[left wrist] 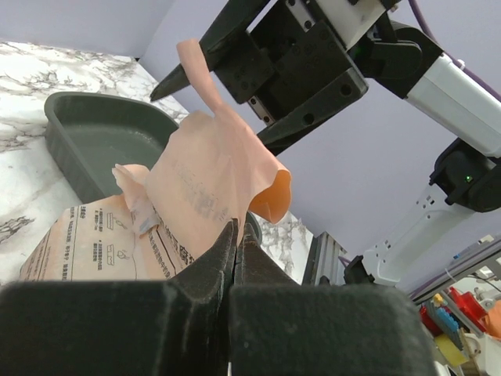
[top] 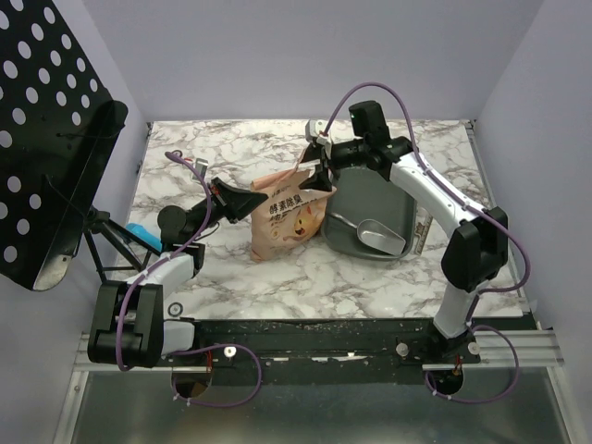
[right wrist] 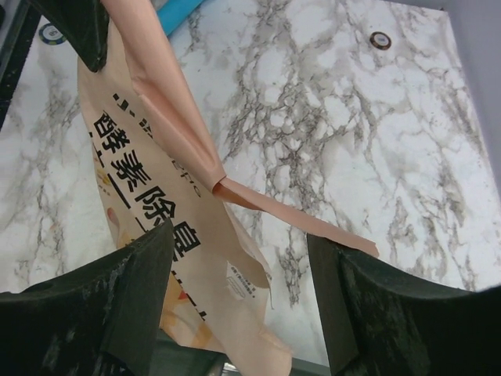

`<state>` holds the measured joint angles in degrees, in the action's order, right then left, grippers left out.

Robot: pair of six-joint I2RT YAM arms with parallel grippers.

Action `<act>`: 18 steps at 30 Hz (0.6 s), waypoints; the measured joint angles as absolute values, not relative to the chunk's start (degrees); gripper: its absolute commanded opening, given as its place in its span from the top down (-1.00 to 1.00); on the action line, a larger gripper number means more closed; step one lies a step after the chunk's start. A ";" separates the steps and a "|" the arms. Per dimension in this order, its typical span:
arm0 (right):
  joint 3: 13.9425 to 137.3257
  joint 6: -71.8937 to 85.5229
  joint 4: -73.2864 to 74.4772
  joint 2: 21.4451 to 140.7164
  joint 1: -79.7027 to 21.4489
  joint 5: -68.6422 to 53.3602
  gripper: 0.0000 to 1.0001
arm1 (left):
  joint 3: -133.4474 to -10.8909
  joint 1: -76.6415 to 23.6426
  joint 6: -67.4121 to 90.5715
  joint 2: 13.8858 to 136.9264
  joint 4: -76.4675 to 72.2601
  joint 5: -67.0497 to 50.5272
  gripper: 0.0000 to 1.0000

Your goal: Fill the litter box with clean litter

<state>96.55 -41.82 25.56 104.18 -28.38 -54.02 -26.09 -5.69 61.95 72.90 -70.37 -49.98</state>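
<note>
The orange-tan printed litter bag [top: 289,217] stands mid-table, its top torn open with a loose strip [right wrist: 297,219] hanging off. The dark grey litter box [top: 370,199] lies just right of it, with a small grey scoop [top: 381,238] inside. My left gripper [top: 248,200] is shut on the bag's upper left edge; the left wrist view shows the film pinched between its jaws [left wrist: 236,235]. My right gripper [top: 319,171] hovers open above the bag's top; its fingers [right wrist: 133,290] straddle the bag without touching it. No loose clean litter is in view. The box [left wrist: 102,137] looks empty of litter.
A black perforated panel [top: 46,139] on a stand leans at the far left. A blue object [top: 143,236] lies near the left arm. A slim cylinder [top: 422,231] stands right of the box. A small round disc [right wrist: 381,39] sits on the marble.
</note>
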 measured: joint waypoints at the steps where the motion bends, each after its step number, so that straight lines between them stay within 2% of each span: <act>1: 96.55 -42.11 26.20 104.60 -28.38 -54.72 -0.48 | -26.09 -5.72 61.95 72.90 -70.37 -50.00 1.00; 5: 96.55 -42.76 28.36 106.48 -28.38 -57.63 -0.19 | -26.09 -5.72 61.93 72.79 -70.37 -50.02 1.00; 7: 96.55 -43.33 29.74 107.00 -28.40 -58.81 0.16 | -26.09 -5.72 61.93 72.73 -70.37 -50.04 1.00; 9: 96.55 -43.68 30.57 107.39 -28.47 -59.68 0.99 | -26.09 -5.72 61.89 72.73 -70.37 -50.04 1.00; 15: 96.25 -42.50 30.11 107.55 -28.73 -60.12 0.99 | -25.78 -5.72 59.37 71.26 -69.52 -50.06 1.00; 18: 94.02 -40.56 26.50 106.50 -29.06 -59.75 0.99 | -25.69 -5.91 54.06 67.55 -63.64 -49.47 0.78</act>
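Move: Just below and behind the right hand's open fingers, about 2 cm back, 1 cm left and 3 cm down, is the litter bag's top edge. The litter box is some 19 cm to the right hand's right and 4 cm farther out, about 21 cm lower; the scoop in it is 18 cm right and 4 cm back, 22 cm down. From the left hand that edge lies about 8 cm right, 4 cm ahead and slightly lower. Sinking some 3 cm and drawing back about 2 cm onto the litter bag's top edge, the right hand shuts its wide-open fingers completely and pinches the thin edge, its wrist turning slightly, then stays there. The left hand keeps its shut fingers on the bag's other top corner, barely moving. ##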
